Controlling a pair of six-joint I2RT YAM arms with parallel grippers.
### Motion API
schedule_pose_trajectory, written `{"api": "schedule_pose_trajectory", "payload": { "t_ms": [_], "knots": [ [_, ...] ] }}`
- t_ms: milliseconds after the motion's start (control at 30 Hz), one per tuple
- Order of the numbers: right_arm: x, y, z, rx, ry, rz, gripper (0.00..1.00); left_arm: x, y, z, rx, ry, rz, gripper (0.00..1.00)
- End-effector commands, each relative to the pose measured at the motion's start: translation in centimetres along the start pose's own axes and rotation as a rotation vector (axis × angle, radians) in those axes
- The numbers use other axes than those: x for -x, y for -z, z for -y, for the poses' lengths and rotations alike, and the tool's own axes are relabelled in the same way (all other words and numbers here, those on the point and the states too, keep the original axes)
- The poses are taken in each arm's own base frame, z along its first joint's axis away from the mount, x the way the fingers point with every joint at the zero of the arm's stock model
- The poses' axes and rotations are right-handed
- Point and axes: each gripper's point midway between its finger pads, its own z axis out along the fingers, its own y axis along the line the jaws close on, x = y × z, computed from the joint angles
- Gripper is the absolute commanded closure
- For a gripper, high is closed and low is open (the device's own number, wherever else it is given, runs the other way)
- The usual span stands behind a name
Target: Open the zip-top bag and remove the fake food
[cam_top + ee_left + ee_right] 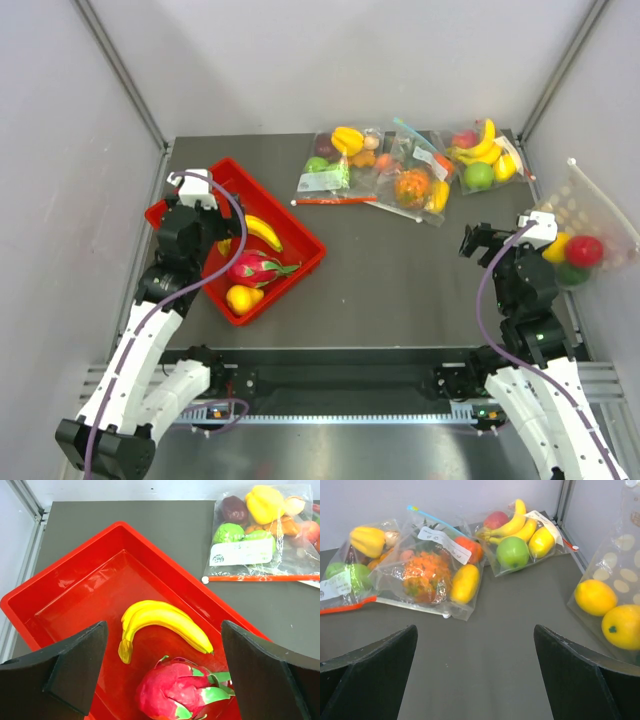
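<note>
The zip-top bag lies flat at the back of the table, its orange-red zip strip facing the near side and shut as far as I can see. The fake food is inside it: a yellow piece, a dark purple piece and green apples behind a white label. My left gripper hovers open over the red tray, well left of the bag. My right gripper is open above bare table, with the bag at the far left of its view.
The red tray holds a banana, a pink dragon fruit and a yellow-orange fruit. Beside the bag lie a blue-zip bag and a bag with bananas. A dotted bag of fruit hangs at the right wall.
</note>
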Motion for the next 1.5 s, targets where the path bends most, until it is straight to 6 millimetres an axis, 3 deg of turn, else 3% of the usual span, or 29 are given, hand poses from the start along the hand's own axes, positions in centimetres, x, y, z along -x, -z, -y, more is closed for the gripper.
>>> {"api": "schedule_pose_trajectory", "payload": {
  "t_ms": [0,200,333,533,700,733,767,800,867,900,933,1000,1033,1067,1100,1167,1300,1467],
  "knots": [
    [2.8,0.6,0.1,-0.012,-0.031,0.055,0.00,2.0,0.3,0.4,-0.024,0.002,0.058,0.01],
    [2.1,0.3,0.2,-0.023,-0.035,0.033,0.00,1.3,-1.1,1.5,-0.077,-0.023,0.018,0.01],
    [1.9,0.2,0.1,-0.023,-0.030,0.015,0.00,0.6,-3.4,3.8,-0.159,-0.024,-0.066,0.01],
    [2.1,0.5,0.2,-0.023,-0.035,0.022,0.00,1.4,-5.0,5.2,-0.179,-0.039,-0.081,0.01],
    [1.9,0.4,0.1,-0.022,-0.042,0.020,0.00,3.4,-5.8,6.3,-0.149,-0.088,-0.046,0.01],
    [1.9,0.4,0.1,-0.022,-0.042,0.019,0.00,2.8,-6.5,7.7,-0.166,-0.122,-0.066,0.01],
    [1.9,0.4,0.1,-0.021,-0.041,0.017,0.00,3.7,-6.8,8.6,-0.173,-0.133,-0.051,0.01],
    [1.9,0.4,0.1,-0.021,-0.041,0.016,0.00,2.8,-7.7,10.1,-0.183,-0.154,-0.077,0.01],
    [2.0,0.4,0.1,-0.022,-0.042,0.019,0.00,3.5,-8.7,12.1,-0.220,-0.163,-0.069,0.01],
    [2.0,0.5,0.1,-0.021,-0.042,0.020,0.00,2.0,-10.2,13.3,-0.237,-0.177,-0.111,0.01],
    [2.0,0.6,0.1,-0.020,-0.045,0.023,0.00,2.9,-10.7,14.8,-0.268,-0.170,-0.088,0.01],
    [2.1,0.7,0.2,-0.022,-0.049,0.029,0.00,2.2,-12.0,16.5,-0.295,-0.184,-0.110,0.01],
    [2.2,0.8,0.2,-0.020,-0.051,0.034,0.00,0.4,-13.4,17.8,-0.307,-0.204,-0.148,0.01],
    [2.2,0.8,0.2,-0.018,-0.051,0.034,0.00,0.9,-14.0,18.7,-0.316,-0.206,-0.135,0.01],
    [2.2,0.9,0.2,-0.018,-0.052,0.034,0.00,-0.8,-15.0,19.9,-0.330,-0.222,-0.168,0.01],
    [2.3,1.0,0.2,-0.014,-0.054,0.039,0.00,-1.4,-15.8,21.1,-0.349,-0.277,-0.166,0.01],
    [2.3,1.1,0.1,-0.007,-0.059,0.043,0.00,-5.6,-16.6,24.7,-0.404,-0.430,-0.169,0.01],
    [2.0,1.0,-0.2,0.004,-0.058,0.029,0.00,-8.7,-17.9,26.1,-0.428,-0.511,-0.163,0.01]
  ]
}}
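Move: The bag with the red zip lies some 20 cm ahead of the left hand, 24 cm to its right and 25 cm below. The blue-zip bag beside it has its middle about 17 cm farther right and 4 cm nearer the robot. The bananas in the red tray are some 4 cm ahead of the left hand, 3 cm to its right and 23 cm below. From the right hand, the red-zip bag is roughly 25 cm ahead, 32 cm left and 24 cm below. Swing the open left gripper about 27 cm to the right and some 12 cm forward, out from above the tray towards the red zip edge of the bag. Ease forward and slightly down first, lift a little on the way across, then sink to about 13 cm below the start. Turn the wrist some 30 degrees clockwise, tipping the fingers down and raising their left side; touch nothing yet. ##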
